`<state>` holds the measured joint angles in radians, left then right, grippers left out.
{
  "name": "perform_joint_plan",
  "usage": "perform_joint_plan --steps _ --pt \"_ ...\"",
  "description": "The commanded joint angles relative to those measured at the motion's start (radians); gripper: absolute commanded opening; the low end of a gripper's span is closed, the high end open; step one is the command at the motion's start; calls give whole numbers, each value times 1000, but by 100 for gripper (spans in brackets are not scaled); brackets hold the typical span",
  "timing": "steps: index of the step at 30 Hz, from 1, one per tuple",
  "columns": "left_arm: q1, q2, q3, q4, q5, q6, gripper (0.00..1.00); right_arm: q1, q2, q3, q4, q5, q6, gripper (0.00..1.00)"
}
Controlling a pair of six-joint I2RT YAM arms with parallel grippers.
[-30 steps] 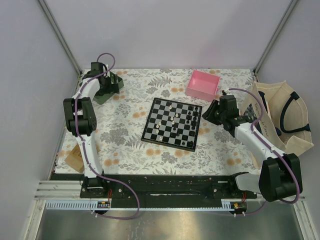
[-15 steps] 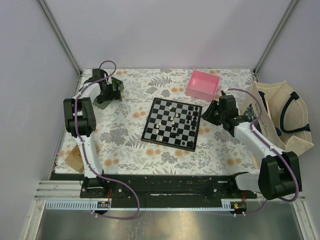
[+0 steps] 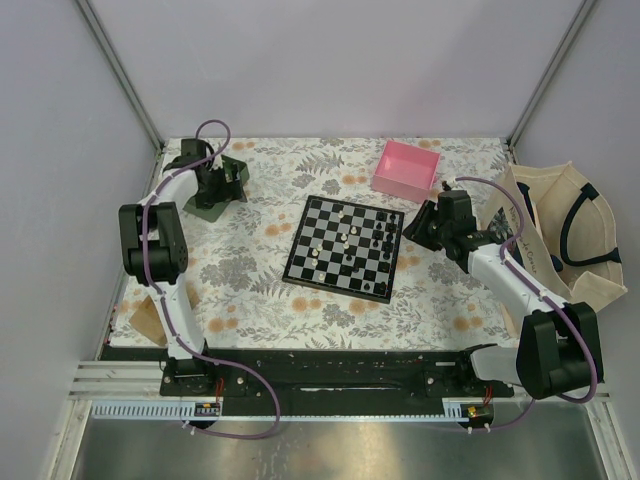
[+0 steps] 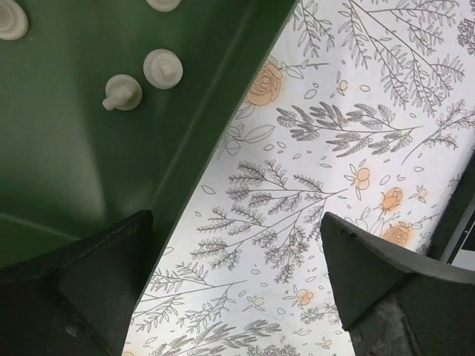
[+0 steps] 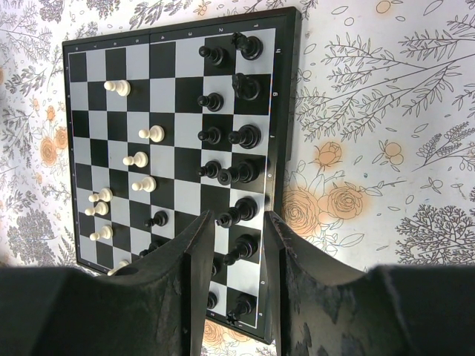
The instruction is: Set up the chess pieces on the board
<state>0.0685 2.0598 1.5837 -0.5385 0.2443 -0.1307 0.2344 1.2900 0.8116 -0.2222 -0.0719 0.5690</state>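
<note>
The checkered board (image 3: 346,248) lies mid-table and fills the right wrist view (image 5: 171,111). Black pieces (image 5: 239,136) stand along its right side, cream-white pieces (image 5: 145,159) on its left half. My right gripper (image 5: 234,222) is open and empty, hovering over the board's right edge; in the top view it (image 3: 425,225) sits just right of the board. My left gripper (image 4: 237,267) is open and empty, one finger over the green tray (image 4: 82,163), the other over the tablecloth. Four cream-white pieces (image 4: 162,68) lie in that tray. In the top view it (image 3: 222,182) is at the tray (image 3: 213,190).
A pink box (image 3: 406,169) stands behind the board on the right. A cream tote bag (image 3: 560,235) lies at the right edge. A brown item (image 3: 148,317) lies near the left arm's base. Metal frame posts rise at the back corners.
My left arm has swung its wrist slightly right over the green tray. My right arm and the board's pieces have stayed put.
</note>
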Motion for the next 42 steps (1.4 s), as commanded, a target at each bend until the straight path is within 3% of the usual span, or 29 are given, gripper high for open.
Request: perform_joint_plan --steps 1,42 --pt "-22 -64 -21 32 33 -7 97 -7 -3 20 35 -12 -14 42" --pt "-269 -197 -191 107 99 -64 96 -9 -52 -9 35 -35 -26 43"
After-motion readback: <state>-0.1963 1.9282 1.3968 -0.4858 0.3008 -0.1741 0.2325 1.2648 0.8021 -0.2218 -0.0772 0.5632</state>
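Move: Just inside the green tray's right wall sits the left hand's left finger; the tray's middle is about 5 cm ahead and 6 cm left of this hand, some 3 cm below. Its nearest two white pieces lie roughly 8 cm ahead and 4 cm left. The chess board's middle is about 34 cm right and 15 cm back. From the right hand, the tray lies roughly 60 cm left and 19 cm ahead. Hooking the inside of the tray's right wall with its left finger, the open left hand drags the tray about 13 cm to the right, drawing back some 6 cm as well, towards the board's left edge. It stays level, turns about 15 degrees clockwise, and keeps its fingers wide, the right one outside the tray over the cloth. ##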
